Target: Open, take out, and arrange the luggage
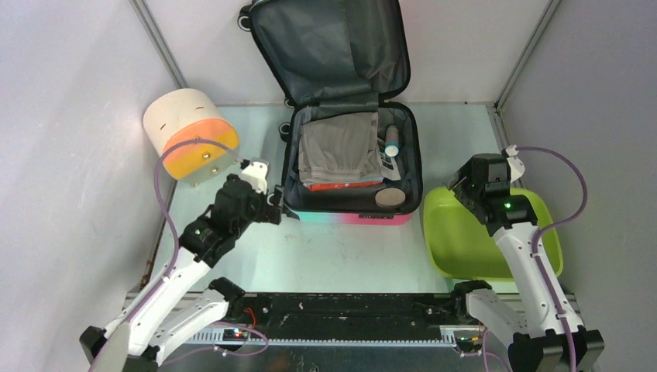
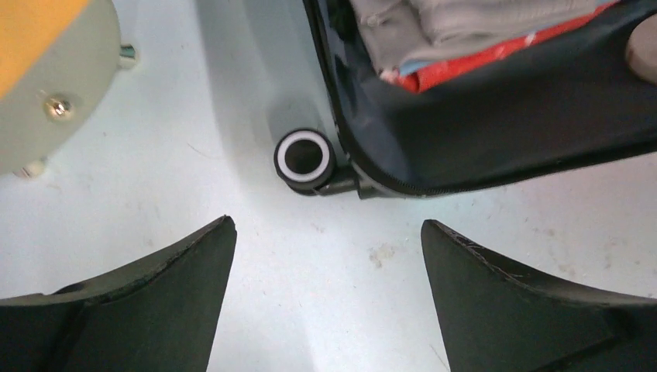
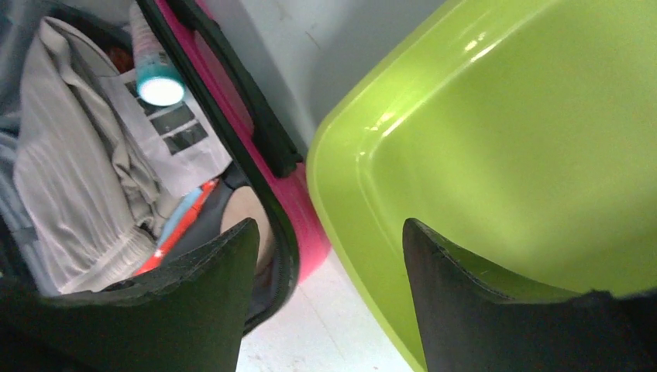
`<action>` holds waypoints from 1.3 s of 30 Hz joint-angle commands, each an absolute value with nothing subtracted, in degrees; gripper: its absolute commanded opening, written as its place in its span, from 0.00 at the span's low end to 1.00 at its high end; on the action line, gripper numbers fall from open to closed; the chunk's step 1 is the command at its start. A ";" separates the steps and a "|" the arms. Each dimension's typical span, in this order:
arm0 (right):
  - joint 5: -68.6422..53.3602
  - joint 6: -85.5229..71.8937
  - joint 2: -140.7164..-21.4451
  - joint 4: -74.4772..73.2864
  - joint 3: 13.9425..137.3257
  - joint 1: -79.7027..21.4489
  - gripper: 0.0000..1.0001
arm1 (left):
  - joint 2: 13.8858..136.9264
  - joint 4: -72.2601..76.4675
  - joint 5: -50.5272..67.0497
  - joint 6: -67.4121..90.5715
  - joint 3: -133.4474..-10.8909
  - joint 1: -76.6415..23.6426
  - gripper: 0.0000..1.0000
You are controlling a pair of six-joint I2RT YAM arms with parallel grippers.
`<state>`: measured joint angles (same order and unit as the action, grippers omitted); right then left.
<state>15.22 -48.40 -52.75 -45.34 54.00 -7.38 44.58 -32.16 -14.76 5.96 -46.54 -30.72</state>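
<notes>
The luggage (image 1: 349, 218) lies open on the table, its pink-to-teal shell facing me and its grey-lined lid (image 1: 325, 46) standing up at the back. Folded grey clothes (image 1: 339, 147), a teal-capped bottle (image 1: 392, 141), a red item (image 1: 341, 185) and a round beige disc (image 1: 390, 198) lie inside. My left gripper (image 1: 273, 211) hovers open at the case's front left corner. In the left wrist view, the gripper (image 2: 325, 225) faces a black wheel (image 2: 304, 156), with bare table between the fingers. My right gripper (image 1: 459, 190) is open beside the case's right wall (image 3: 304, 229), holding nothing.
A lime-green tub (image 1: 472, 240) sits right of the case, its rim (image 3: 341, 194) under the right gripper (image 3: 329, 225). A cream-and-orange cylinder (image 1: 191, 133) lies on its side at the left, close to the left arm. Walls enclose the table on three sides.
</notes>
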 commanded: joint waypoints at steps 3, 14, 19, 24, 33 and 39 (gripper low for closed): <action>11.13 -50.14 -55.89 -35.41 54.67 -7.60 0.67 | 38.01 -21.81 -13.94 7.01 -40.50 -30.40 0.96; 16.55 -62.29 -65.86 -36.61 54.83 -0.59 0.66 | 39.37 -22.47 -18.00 3.32 -40.75 -30.41 0.94; 14.71 -65.31 -72.58 -34.31 55.10 1.89 0.57 | 38.88 -21.68 -18.14 2.93 -40.13 -30.41 0.93; 16.73 -66.27 -77.67 -32.27 55.24 2.78 0.56 | 39.96 -21.48 -18.14 2.67 -40.23 -30.41 0.93; 16.58 -57.00 -83.41 -27.26 55.37 3.34 0.27 | 40.32 -21.12 -20.62 2.18 -39.77 -30.37 0.91; 14.28 -39.09 -80.79 -26.90 55.37 2.14 0.03 | 40.47 -20.97 -22.45 1.85 -39.08 -30.41 0.91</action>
<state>14.76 -55.07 -82.94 -28.51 54.13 2.94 40.49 -23.46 -19.92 2.96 -39.57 -30.72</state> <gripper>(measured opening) 0.096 0.910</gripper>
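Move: The target is the green tray's far rim, just beyond its far-left corner. From the right gripper it is about 7 cm ahead, 4 cm to the right and 11 cm below; the tray's middle is some 6 cm back and 11 cm right. The open suitcase's middle is roughly 12 cm ahead and 30 cm left, with the round box inside it about 1 cm ahead and 20 cm left. From the left gripper the rim is some 53 cm right and 9 cm ahead. Bring the right gripper level forward over the tray's far-left corner, then sink about 11 cm onto the far rim while still easing forward, some 8 cm in all, and 5 cm to the right. Turn the wrist clockwise about 20 degrees, tipping the fingers down slightly. At the bottom, close the half-open fingers and pinch the rim, letting the wrist turn partly back. ##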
